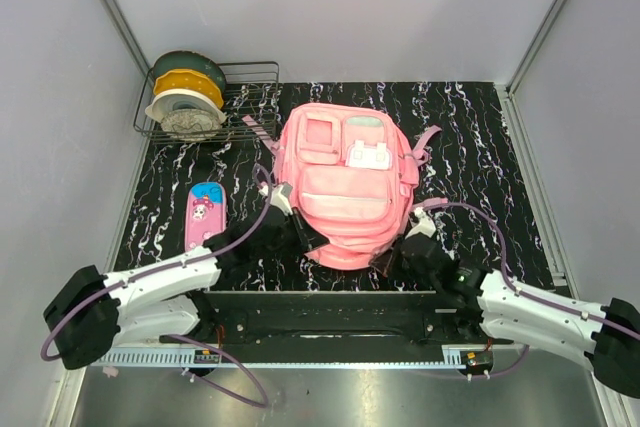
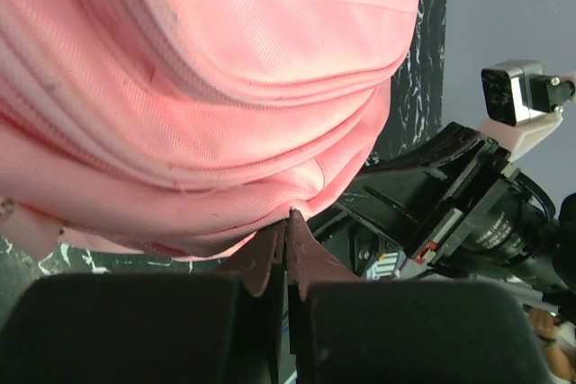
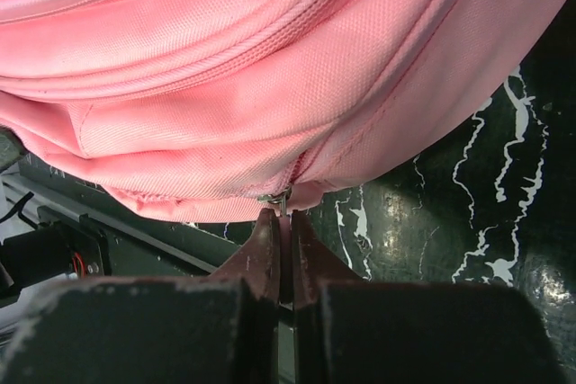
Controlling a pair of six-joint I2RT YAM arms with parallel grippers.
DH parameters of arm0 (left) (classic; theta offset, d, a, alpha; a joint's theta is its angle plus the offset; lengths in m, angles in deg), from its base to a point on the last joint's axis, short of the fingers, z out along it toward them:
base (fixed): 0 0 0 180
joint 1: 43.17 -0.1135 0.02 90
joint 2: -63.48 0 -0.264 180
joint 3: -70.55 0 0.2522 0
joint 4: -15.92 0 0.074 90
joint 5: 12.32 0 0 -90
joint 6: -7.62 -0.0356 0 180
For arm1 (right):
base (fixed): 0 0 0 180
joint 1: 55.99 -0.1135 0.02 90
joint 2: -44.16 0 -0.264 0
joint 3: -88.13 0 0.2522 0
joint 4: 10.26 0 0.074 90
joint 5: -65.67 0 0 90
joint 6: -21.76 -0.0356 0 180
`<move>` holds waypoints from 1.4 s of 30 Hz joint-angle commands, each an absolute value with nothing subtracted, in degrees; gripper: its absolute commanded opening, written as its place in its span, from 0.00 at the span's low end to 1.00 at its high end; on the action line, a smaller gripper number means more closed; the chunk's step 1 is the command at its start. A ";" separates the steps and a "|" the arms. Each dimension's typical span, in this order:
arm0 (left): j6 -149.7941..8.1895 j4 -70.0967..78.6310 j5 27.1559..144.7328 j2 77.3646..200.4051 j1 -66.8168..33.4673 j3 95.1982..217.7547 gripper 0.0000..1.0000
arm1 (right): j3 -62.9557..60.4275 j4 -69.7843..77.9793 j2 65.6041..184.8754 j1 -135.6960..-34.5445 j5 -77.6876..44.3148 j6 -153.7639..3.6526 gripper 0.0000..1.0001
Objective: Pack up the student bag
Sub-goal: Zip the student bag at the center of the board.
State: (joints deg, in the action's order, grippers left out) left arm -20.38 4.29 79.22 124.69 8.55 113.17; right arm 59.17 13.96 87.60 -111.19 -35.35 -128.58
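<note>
The student bag [image 1: 345, 182], a large pink backpack, lies front up in the middle of the black marbled table. My left gripper [image 1: 303, 234] is at its near left corner. In the left wrist view the left gripper [image 2: 290, 219] is shut, tips pressed against the student bag [image 2: 225, 87] at its bottom seam; whether any fabric is nipped cannot be made out. My right gripper [image 1: 392, 257] is at the near right corner. The right wrist view shows the right gripper [image 3: 283, 216] shut on the pink pull tab under the metal zipper slider [image 3: 281, 197] of the student bag [image 3: 270, 69].
A small pink-and-blue pencil case [image 1: 205, 215] lies left of the bag. A wire rack [image 1: 250, 82] at the back left holds plates and bowls. The black rail [image 1: 320, 312] runs along the near edge. The right arm [image 2: 477, 213] shows close by in the left wrist view.
</note>
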 commanded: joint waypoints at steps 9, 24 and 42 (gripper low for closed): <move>-27.27 -4.78 89.87 97.41 -18.11 109.36 0.00 | 57.23 23.19 89.42 -110.05 -38.74 -127.22 0.00; -24.56 -0.47 90.81 104.17 -13.50 112.17 0.77 | 52.58 19.95 94.95 -106.62 -31.63 -121.51 0.00; 8.73 -2.49 53.35 110.93 20.90 106.20 0.98 | 45.02 19.94 97.69 -106.62 -31.10 -118.87 0.00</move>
State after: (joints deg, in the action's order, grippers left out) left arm -0.04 0.32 63.05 111.09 19.96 103.90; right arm 47.48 20.56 99.51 -106.82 -31.68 -119.59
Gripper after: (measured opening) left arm 0.970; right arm 0.029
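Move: The left hand is shut on the student bag's front edge, right at its fingertips. The bag's front left corner is some 4 cm to its left and 1 cm back, and the bag's middle about 12 cm ahead, 4 cm right and a little lower. The pencil case lies roughly 24 cm left and 7 cm ahead, on the board. The right hand's tips are at the zip pull by the front right corner; the bag's middle lies some 16 cm ahead and 6 cm left of this hand. Leftward, then forward and up, the left hand swings about 14 cm from the bag's front edge with fingers still shut, past the bag's left side; there the fingers open wide and it sweeps back right, back and down, ending just short of the front edge. The right hand keeps its pinch at the zip end, bobbing about 4 cm up and left and back, then easing slightly forward. ##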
